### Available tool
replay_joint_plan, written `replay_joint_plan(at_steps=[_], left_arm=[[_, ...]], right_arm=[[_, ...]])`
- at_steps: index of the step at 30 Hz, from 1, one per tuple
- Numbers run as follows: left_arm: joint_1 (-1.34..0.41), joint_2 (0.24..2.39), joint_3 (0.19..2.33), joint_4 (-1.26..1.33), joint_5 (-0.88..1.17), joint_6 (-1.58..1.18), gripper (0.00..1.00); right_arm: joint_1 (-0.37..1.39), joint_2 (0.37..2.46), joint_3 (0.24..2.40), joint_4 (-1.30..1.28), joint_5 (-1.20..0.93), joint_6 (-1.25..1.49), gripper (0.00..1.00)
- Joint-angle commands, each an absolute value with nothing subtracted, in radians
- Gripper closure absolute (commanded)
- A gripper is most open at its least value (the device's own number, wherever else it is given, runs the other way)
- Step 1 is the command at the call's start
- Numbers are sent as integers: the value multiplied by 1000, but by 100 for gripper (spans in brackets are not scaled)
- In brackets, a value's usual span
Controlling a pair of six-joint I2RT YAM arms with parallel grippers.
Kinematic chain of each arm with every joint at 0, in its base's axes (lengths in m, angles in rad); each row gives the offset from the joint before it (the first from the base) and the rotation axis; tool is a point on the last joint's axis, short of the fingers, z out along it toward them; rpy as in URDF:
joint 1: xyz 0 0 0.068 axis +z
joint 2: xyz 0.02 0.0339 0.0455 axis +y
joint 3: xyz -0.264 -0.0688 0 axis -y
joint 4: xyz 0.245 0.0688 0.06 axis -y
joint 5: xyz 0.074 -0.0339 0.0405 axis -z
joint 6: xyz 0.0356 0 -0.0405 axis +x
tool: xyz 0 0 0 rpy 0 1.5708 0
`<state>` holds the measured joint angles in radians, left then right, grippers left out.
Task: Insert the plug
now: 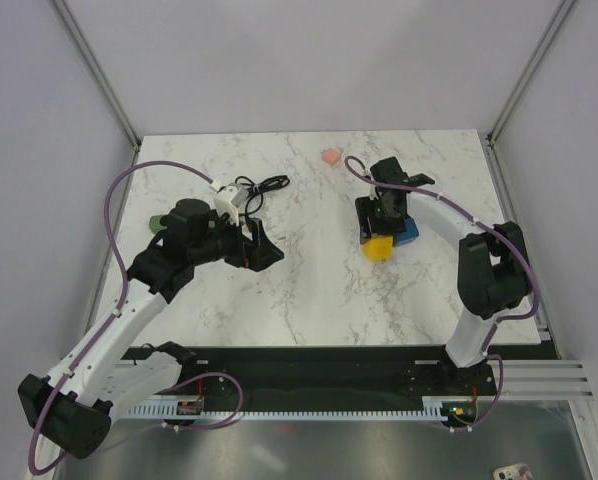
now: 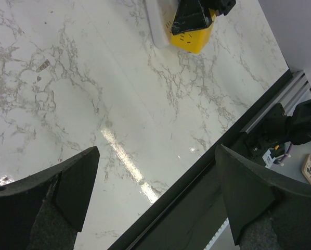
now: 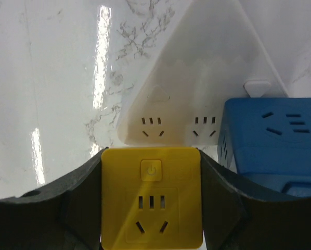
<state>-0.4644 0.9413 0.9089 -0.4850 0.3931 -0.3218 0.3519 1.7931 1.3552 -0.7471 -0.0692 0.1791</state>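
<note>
A small teal-green block (image 1: 155, 222), apparently the plug, peeks out at the table's left behind my left arm, mostly hidden. My left gripper (image 1: 266, 247) hovers open and empty over bare marble right of it; in its wrist view the left gripper (image 2: 156, 151) frames the table's front edge. My right gripper (image 1: 381, 228) is shut on a yellow socket cube (image 1: 378, 248), its fingers pressed against both sides of the yellow cube (image 3: 151, 203). The yellow cube stands against a white triangular power strip (image 3: 197, 78).
A blue socket cube (image 3: 272, 140) sits by the white strip just right of the yellow one. A coiled black cable (image 1: 247, 192) lies at back left. A small pink piece (image 1: 330, 157) rests near the back edge.
</note>
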Motion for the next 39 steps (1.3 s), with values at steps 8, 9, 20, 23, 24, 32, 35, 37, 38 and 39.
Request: replay_joint_plan(at_steps=[8,9,20,23,24,32,35,37,38,39], left_arm=[[-466,930,900,-482,370,-295,0],[-466,928,900,-482,370,-295,0],[-466,924,925,-414,555,-388,0],[-471,919,925,-339,615,-390,0],[-475,917,937,-325,618,-385,0],[-707,930,1043,-275,499,-229,0],[-750,937,1081,-272,482,-195,0],[-768,942,1091,-268,462,-177,0],[-775,946,1095,-265,456,-161,0],[-781,948,1103,-256,451,-153,0]], right_arm=[[357,1712,1210,-627,-77,187,100],[359,1686,1207,-627,-75,189,100],[367,1389,1224,-614,-245,314,100],[390,1261,1184,-487,-339,472,100],[400,1231,1174,-450,-353,559,100],[523,1017,1022,-108,-416,883,100],[548,976,988,-54,-396,930,100],[549,971,985,-63,-399,920,100],[549,969,983,-63,-400,920,100],[549,966,979,-60,-406,926,100]])
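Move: The yellow plug is already in the right fingers. From them the open left gripper lies about 24 cm to the left, 12 cm back and 15 cm higher. The white power strip's middle is some 5 cm ahead, 2 cm to the right and 6 cm below, and the blue plug on it is about 5 cm ahead, 6 cm right and 2 cm lower. From the left hand, the yellow plug is roughly 12 cm ahead, 24 cm right and 15 cm below. The yellow plug, still gripped by the right hand, dips about 3 cm down and back at the strip's near side, then is carried steeply up some 28 cm, left and back towards the left gripper, the wrist rolling nearly 60 degrees so the fingers swing from down to left. The left hand, staying open, later rises, shifts right and back, and turns clockwise to meet it. ##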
